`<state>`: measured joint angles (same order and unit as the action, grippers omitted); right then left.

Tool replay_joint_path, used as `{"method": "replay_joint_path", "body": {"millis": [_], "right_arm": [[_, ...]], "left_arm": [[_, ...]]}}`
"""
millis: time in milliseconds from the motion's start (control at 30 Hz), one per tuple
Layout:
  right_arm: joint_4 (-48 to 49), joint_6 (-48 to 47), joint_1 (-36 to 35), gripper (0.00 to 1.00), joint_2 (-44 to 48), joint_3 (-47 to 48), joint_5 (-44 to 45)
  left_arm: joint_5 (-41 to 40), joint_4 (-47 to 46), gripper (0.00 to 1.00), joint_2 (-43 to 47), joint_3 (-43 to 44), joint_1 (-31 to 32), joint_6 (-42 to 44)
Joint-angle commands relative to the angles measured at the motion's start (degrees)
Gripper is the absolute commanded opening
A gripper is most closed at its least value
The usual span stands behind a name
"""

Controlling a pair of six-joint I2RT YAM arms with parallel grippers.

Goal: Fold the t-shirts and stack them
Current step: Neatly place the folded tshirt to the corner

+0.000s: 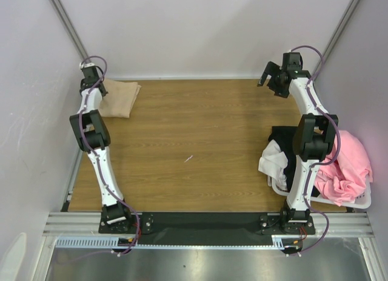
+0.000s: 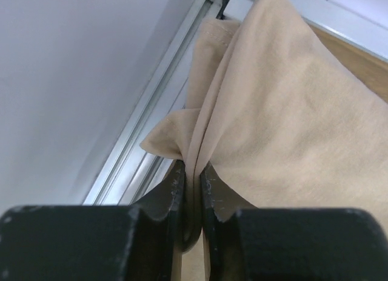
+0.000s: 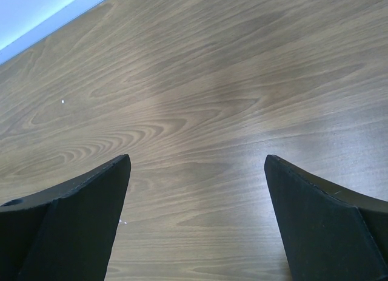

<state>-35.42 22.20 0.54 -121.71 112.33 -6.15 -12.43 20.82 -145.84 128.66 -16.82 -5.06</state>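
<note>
A folded tan t-shirt (image 1: pixel 119 98) lies at the table's far left corner. My left gripper (image 1: pixel 97 82) is shut on its left edge; in the left wrist view the fingers (image 2: pixel 176 187) pinch a fold of the tan t-shirt (image 2: pixel 285 111). My right gripper (image 1: pixel 270 76) is open and empty above the far right of the table; in the right wrist view it (image 3: pixel 197 162) shows only bare wood between its fingers. A pink t-shirt (image 1: pixel 348 169), a white one (image 1: pixel 273 159) and a black one (image 1: pixel 285 138) are heaped in the basket at the right.
A white plastic laundry basket (image 1: pixel 354 202) stands at the table's right edge beside my right arm. Grey walls close in the table at the back and both sides. A metal rail (image 2: pixel 145 123) runs beside the tan shirt.
</note>
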Motion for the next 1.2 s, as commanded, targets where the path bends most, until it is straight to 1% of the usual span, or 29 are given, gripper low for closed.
{"method": "replay_joint_path", "body": {"millis": [0,133,167,233,267,300,367,400,467,533,667,733,767,833,933,967,1067,1133,1167], "right_arm": [[0.6,-0.5,-0.4,1.0,0.8,1.0,0.6],[1.0,-0.5,-0.4,1.0,0.5,1.5,-0.8],[1.1,-0.5,-0.4,1.0,0.5,1.6,-1.1],[1.1,-0.8,-0.4,1.0,0.2,2.5,-1.8],[1.0,-1.0,-0.4,1.0,0.1,2.9,-2.2],[1.2,-1.3,-0.4,1.0,0.1,3.3,-4.0],[2.1,-1.3,-0.4,1.0,0.3,3.2,-6.8],[3.1,-1.0,-0.4,1.0,0.5,3.0,-8.7],[3.7,-0.9,-0.4,1.0,1.5,2.5,-8.9],[4.6,-1.4,-2.2,1.0,2.6,0.8,-8.8],[7.4,-0.8,-2.4,1.0,6.8,-3.1,-9.1],[8.4,-0.6,-2.4,1.0,8.3,-4.6,-9.4],[9.6,-0.5,-2.3,1.0,8.9,-6.1,-9.4],[9.9,-0.4,-2.2,1.0,10.3,-7.0,-9.2],[9.7,-0.9,-2.1,1.0,11.8,-8.3,-7.8],[9.6,-0.9,-2.1,1.0,12.2,-8.5,-6.3],[9.7,-0.4,-1.1,1.0,13.2,-8.1,-5.6],[10.1,0.7,-1.0,1.0,14.5,-8.3,-5.8],[10.7,0.7,0.5,1.0,15.0,-8.4,-6.1]], "left_arm": [[3.1,-0.9,0.17,2.7,-1.4,-0.7,-0.1],[-0.8,1.9,0.18,2.1,0.2,-0.8,-0.3],[-0.7,2.2,0.27,2.2,0.0,-0.8,-0.3],[0.7,1.9,0.41,3.0,-1.1,-0.8,-0.6],[1.4,1.5,0.58,4.3,-1.7,-0.8,-0.7],[2.1,0.1,0.68,5.1,-3.4,-0.8,-1.0],[4.4,-2.0,0.83,7.4,-5.2,-0.7,-1.1],[4.4,-2.7,0.84,7.9,-5.8,-0.7,-1.2],[3.6,-2.4,0.87,9.2,-5.0,-0.7,-1.4],[3.6,-2.4,0.88,10.7,-5.2,-0.6,-1.8],[2.7,-3.4,0.93,15.1,-6.7,1.9,0.0],[3.6,-3.4,0.96,17.0,-6.8,3.1,1.0],[5.3,-3.2,0.96,17.3,-7.0,4.6,2.1],[6.0,-2.9,0.96,18.2,-7.1,6.2,2.9],[7.8,-2.5,0.96,18.7,-8.1,8.9,2.1],[8.4,-2.7,0.96,18.8,-8.7,9.7,1.1],[9.3,-2.3,0.96,17.6,-9.2,10.9,-2.1],[11.4,-1.7,0.94,16.9,-9.2,11.3,-3.8],[11.8,-1.4,0.93,16.4,-9.6,11.5,-5.0]]}}
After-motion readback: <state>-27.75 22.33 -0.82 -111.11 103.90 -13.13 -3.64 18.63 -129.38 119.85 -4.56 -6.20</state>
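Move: The left hand still pinches the left edge of the folded t-shirt, just above the table; the shirt's middle lies about 8 cm to its right, 4 cm back and 3 cm below. The table's far-left corner is roughly 7 cm ahead of this hand, 2 cm to its left and 4 cm down. From the open, empty right hand the shirt's middle is some 78 cm to the left, about 2 cm ahead and 12 cm lower. The left hand sinks about 1.5 cm with the pinched edge of the folded t-shirt, opens its fingers wide to let go beside the far-left corner, then climbs off and swings some 17 cm to the right over the shirt, its fingers tipping up a little and turning about 20 degrees clockwise. Meanwhile the right hand, open and touching nothing, shifts about 5 cm left, then rises about 6 cm overall while easing slightly back. ##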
